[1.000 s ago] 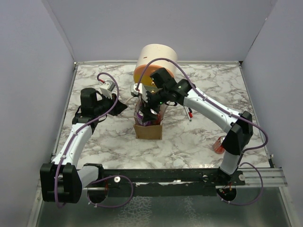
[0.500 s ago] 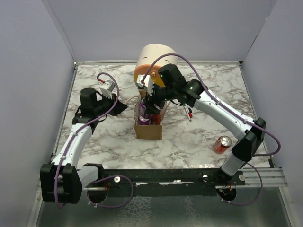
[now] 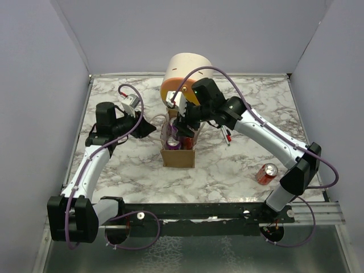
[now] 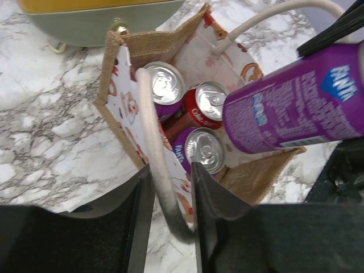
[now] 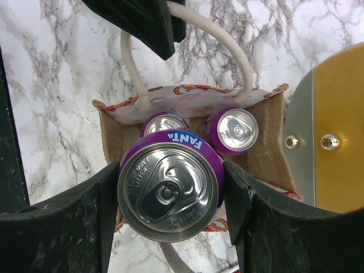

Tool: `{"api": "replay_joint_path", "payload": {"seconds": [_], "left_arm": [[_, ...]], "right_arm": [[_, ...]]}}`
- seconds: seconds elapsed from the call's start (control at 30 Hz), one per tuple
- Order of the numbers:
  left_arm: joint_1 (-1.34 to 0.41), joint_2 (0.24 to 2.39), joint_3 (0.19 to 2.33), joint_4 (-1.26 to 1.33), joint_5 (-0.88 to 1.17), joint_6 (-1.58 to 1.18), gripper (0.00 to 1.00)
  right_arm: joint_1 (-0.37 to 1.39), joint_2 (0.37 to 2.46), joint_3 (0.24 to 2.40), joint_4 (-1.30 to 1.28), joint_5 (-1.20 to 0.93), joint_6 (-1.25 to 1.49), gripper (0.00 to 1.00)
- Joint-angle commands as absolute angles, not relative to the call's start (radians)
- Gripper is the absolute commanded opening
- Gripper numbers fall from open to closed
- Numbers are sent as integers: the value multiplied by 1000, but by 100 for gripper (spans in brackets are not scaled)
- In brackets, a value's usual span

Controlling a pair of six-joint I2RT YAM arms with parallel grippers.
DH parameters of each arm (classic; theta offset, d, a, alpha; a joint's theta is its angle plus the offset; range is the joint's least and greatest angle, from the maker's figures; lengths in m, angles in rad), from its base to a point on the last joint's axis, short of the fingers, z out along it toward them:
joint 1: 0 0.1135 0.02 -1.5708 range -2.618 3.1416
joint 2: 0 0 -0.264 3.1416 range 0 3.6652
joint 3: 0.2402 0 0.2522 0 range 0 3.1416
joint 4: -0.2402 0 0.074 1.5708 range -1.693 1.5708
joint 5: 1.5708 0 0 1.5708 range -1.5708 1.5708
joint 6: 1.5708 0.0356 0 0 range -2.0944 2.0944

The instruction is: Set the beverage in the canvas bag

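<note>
The canvas bag (image 3: 178,156) stands open at mid-table, tan burlap (image 4: 267,176) with a printed lining. Three cans stand inside it: a purple one (image 4: 165,82), a red cola (image 4: 211,101) and a purple Fanta (image 4: 203,151). My right gripper (image 5: 170,177) is shut on another purple Fanta can (image 5: 169,190), the beverage, tilted well over just above the bag's mouth (image 5: 108,136). In the top view this gripper (image 3: 185,121) hangs over the bag. My left gripper (image 4: 169,170) is at the bag's left side (image 3: 149,129). Its jaws stand open around the cream cord handle (image 4: 153,131), with slack beside the cord.
A large cream cylinder with an orange-yellow front (image 3: 185,74) stands right behind the bag. A red can (image 3: 266,172) stands on the marble table (image 3: 227,165) at the right, near my right arm's elbow. Grey walls close in the left, back and right sides.
My left jaws have parted and now sit loosely around the cord handle. My right arm's elbow has swung right, uncovering the red can, while the gripper with the purple can stays over the bag.
</note>
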State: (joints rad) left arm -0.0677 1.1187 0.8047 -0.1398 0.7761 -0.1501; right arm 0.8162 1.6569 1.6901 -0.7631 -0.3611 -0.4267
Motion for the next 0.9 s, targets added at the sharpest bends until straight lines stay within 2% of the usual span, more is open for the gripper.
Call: {"api": "replay_joint_path", "payload": {"seconds": [0.0, 0.3, 0.4, 0.6, 0.87], "left_arm": [[-72, 1128, 865, -216, 889, -78, 38], [-72, 1102, 929, -348, 921, 56, 70], [-72, 1079, 963, -383, 902, 92, 76], [-72, 1037, 1025, -451, 898, 169, 76], [-72, 988, 1106, -768, 1004, 596, 71]], "right_arm": [[813, 1631, 1668, -763, -488, -488, 4], [813, 1644, 1628, -824, -638, -525, 4], [813, 1647, 1633, -836, -672, -520, 4], [813, 1662, 1632, -845, -708, -502, 4], [810, 1627, 1554, -749, -638, -430, 4]]}}
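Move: The purple can is still held in the right fingers above the canvas bag. The free near right corner of the bag is about 7 cm back from the right hand and some 14 cm below. Inside, the near purple can is about 4 cm back and 4 cm left of the right hand; the Coke can is level with it, 2 cm right. From the left hand, whose fingertips are around the bag handle, that corner lies about 6 cm back and 10 cm right. Draw the right gripper back about 5 cm towards the near end of the bag and sink it some 4 cm, keeping the grip on the purple can while the fingers tip further down and turn counter-clockwise. Meanwhile open the left fingers wide around the handle to free it, then lift that hand about 7 cm and back it off, its fingertips tilting up and swinging clockwise. ##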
